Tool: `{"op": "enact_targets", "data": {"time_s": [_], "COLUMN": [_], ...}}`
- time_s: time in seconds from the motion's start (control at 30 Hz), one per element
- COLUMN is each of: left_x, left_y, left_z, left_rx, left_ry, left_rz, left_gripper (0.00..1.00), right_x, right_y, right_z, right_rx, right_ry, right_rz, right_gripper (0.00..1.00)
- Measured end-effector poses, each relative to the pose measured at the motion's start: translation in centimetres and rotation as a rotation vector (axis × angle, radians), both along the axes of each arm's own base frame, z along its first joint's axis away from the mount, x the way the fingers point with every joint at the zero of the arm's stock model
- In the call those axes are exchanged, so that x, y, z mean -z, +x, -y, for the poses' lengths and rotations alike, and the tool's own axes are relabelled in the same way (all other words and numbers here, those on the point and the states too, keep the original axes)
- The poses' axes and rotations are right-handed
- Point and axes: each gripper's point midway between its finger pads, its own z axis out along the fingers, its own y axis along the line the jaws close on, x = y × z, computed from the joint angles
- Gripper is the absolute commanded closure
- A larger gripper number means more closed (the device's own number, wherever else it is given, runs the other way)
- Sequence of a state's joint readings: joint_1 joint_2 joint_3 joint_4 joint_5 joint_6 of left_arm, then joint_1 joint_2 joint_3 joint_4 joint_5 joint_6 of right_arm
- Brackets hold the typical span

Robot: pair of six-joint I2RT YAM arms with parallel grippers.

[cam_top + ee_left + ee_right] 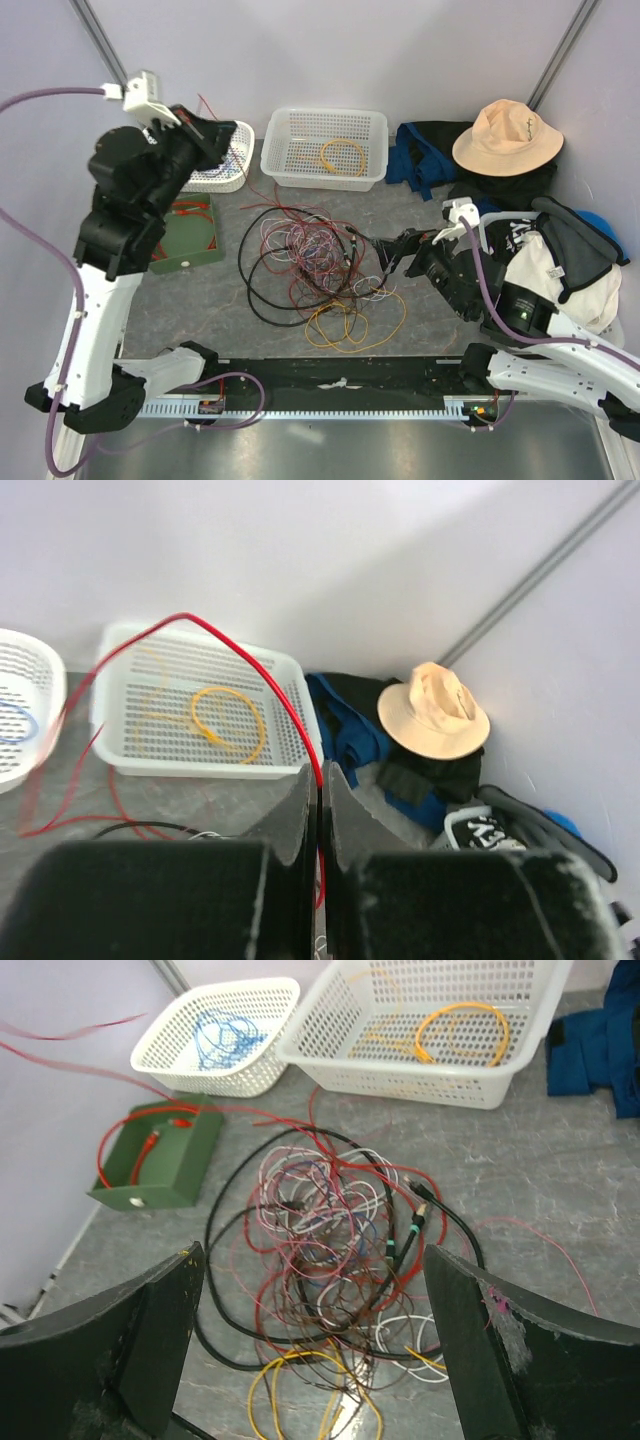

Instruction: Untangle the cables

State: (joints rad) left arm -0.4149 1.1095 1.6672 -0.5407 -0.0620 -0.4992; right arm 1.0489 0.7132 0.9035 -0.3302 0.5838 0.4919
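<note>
The cables [310, 265] lie in a loose tangle mid-table: red, pink, white and maroon wires, a thick black one [215, 1290] looping round the left side and a yellow one [345, 325] at the near side. My left gripper [215, 130] is raised high at the back left, shut on a thin red cable [240, 655]. That cable arcs up out of the gripper [320, 775] and drops down to the left. My right gripper [385, 255] hovers well above the table at the tangle's right edge. It [312, 1250] stands wide open with nothing between its fingers, and the tangle [340, 1250] lies ahead of it.
A rectangular white basket [283, 165] at the back holds an orange cable loop [342, 157]. A round white basket [170, 1065] beside it holds blue cable. A green box [185, 250] at the left holds red cable. A tan hat [507, 135], clothes and a bag crowd the right side.
</note>
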Motion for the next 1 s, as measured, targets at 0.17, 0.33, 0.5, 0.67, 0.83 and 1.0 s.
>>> {"op": "enact_targets", "data": {"time_s": [0.17, 0.33, 0.5, 0.67, 0.83, 1.0], "left_x": [-5.7, -8.4, -8.0, -6.9, -6.1, -4.8], "left_y": [-1.0, -0.7, -0.1, 0.2, 0.3, 0.5], "left_z": [-1.6, -2.0, -1.6, -0.4, 0.5, 1.3], "left_rx": [-0.052, -0.079, -0.070, -0.018, 0.026, 0.059], "left_ry": [-0.015, -0.013, 0.005, 0.016, 0.012, 0.014], "left_rz": [0.073, 0.094, 0.062, 0.020, -0.008, -0.043], "left_gripper": [0.98, 0.98, 0.98, 0.98, 0.98, 0.98], "right_x": [2.6, 4.9, 7.6, 7.6, 8.7, 10.5], "right_y": [0.2, 0.5, 0.7, 1.7, 4.8, 8.9], "right_z": [-0.6, -2.0, -4.3, -8.2, -11.6, -14.2], "right_rx": [-0.009, -0.043, -0.116, -0.201, -0.176, -0.075], "right_ry": [-0.047, -0.080, -0.118, -0.109, -0.201, -0.321], "right_rz": [-0.015, -0.025, -0.026, 0.029, 0.091, 0.160], "right_gripper": [0.02, 0.02, 0.02, 0.02, 0.02, 0.02]}}
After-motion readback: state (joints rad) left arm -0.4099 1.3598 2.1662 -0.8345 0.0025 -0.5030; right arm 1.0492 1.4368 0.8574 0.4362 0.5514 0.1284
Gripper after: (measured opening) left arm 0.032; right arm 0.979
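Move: Ahead and to the left of the open right hand, the cable tangle lies about 16 cm farther out, 12 cm left and 29 cm below. On the same table level, the black plugs at its right edge are some 16 cm ahead and 5 cm left of that hand, and the yellow cable is only 1 cm ahead and 6 cm left. From the left hand, already holding the red cable high up, the tangle is roughly 7 cm ahead, 16 cm right and 48 cm below. Dropping first, then sweeping left and forward over the tangle, the open right hand ends about 10 cm lower, 14 cm left and 9 cm farther out, its left side rolling down nearly 20 degrees. The left hand keeps the red cable pinched, rising some 8 cm and easing partway back down. ##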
